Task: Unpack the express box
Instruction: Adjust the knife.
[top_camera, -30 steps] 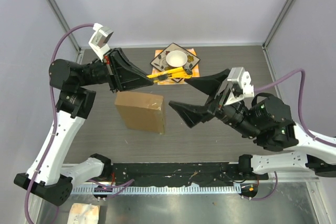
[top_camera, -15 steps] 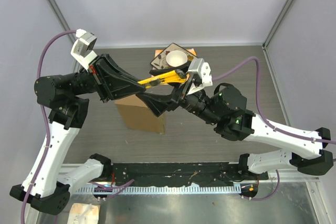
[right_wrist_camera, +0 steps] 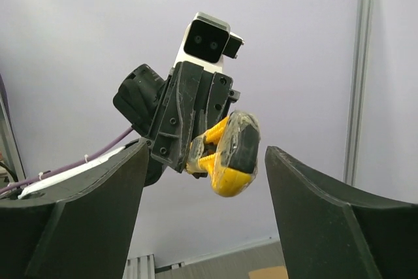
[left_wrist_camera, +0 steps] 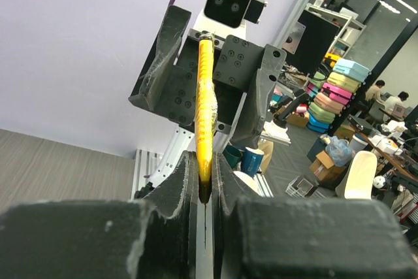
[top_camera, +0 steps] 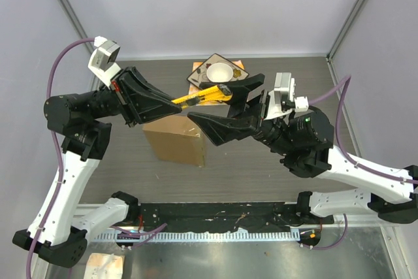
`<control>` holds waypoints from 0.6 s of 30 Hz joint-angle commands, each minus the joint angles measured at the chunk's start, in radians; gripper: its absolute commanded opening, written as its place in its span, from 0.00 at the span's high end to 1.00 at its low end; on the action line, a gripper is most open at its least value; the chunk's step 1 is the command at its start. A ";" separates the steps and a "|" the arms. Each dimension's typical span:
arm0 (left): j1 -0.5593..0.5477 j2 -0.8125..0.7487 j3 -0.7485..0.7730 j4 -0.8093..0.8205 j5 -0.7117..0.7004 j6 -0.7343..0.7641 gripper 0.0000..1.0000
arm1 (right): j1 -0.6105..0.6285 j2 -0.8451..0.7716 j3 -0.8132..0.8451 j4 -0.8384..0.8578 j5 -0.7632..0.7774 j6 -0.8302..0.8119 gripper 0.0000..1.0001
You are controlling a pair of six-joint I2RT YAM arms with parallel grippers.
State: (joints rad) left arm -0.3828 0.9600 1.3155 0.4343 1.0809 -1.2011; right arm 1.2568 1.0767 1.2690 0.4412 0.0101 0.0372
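Note:
The express box (top_camera: 175,138), plain brown cardboard, lies on the dark table below both grippers. My left gripper (top_camera: 175,102) (left_wrist_camera: 204,164) is shut on the blade end of a yellow utility knife (top_camera: 204,96) (left_wrist_camera: 205,89) and holds it in the air over the box's far edge. My right gripper (top_camera: 226,104) (right_wrist_camera: 206,161) is open. Its fingers (right_wrist_camera: 85,213) stand on either side of the knife's black-and-yellow butt (right_wrist_camera: 234,151), with a gap on each side. A corner of the box (right_wrist_camera: 264,272) shows at the bottom of the right wrist view.
A floral-patterned square plate (top_camera: 240,72) holding a white bowl (top_camera: 219,72) sits at the back of the table, just behind the knife. Metal frame posts rise at the back left and back right corners.
The right gripper has moved in and up a little and now straddles the knife's free end, its jaws narrowing a little. The left arm pulled back left with the knife, then stayed still.

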 commanded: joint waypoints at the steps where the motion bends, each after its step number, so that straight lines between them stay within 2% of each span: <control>1: 0.009 -0.012 0.004 0.038 -0.016 -0.006 1.00 | -0.005 0.044 0.004 0.129 -0.019 0.023 0.25; 6: 0.012 -0.018 -0.001 0.040 -0.018 -0.006 1.00 | -0.011 0.098 0.039 0.165 -0.030 0.033 0.36; 10: 0.012 -0.027 -0.016 0.044 -0.012 -0.006 1.00 | -0.019 0.123 0.049 0.189 -0.038 0.047 0.49; 18: 0.012 -0.043 -0.039 0.047 -0.016 -0.009 1.00 | -0.025 0.112 0.036 0.240 -0.038 0.059 0.47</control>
State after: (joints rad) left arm -0.3721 0.9421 1.2747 0.4366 1.0737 -1.2007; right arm 1.2392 1.2114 1.2716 0.5930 -0.0280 0.0826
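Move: The yellow knife, held in the left fingers, already reaches in between the right hand's open fingers; its middle lies some 2 cm left of the right hand, 1 cm ahead and 3 cm above. The left gripper is about 7 cm to the right hand's left, level fore and aft, 1 cm higher. The box stands roughly 11 cm left, 5 cm farther out and 45 cm below the right hand. From the left hand, the knife's middle is 5 cm right, 1 cm ahead, 2 cm up. The right hand slides about 4 cm left around the knife's handle end, fingers partly closing; the left keeps hold. ##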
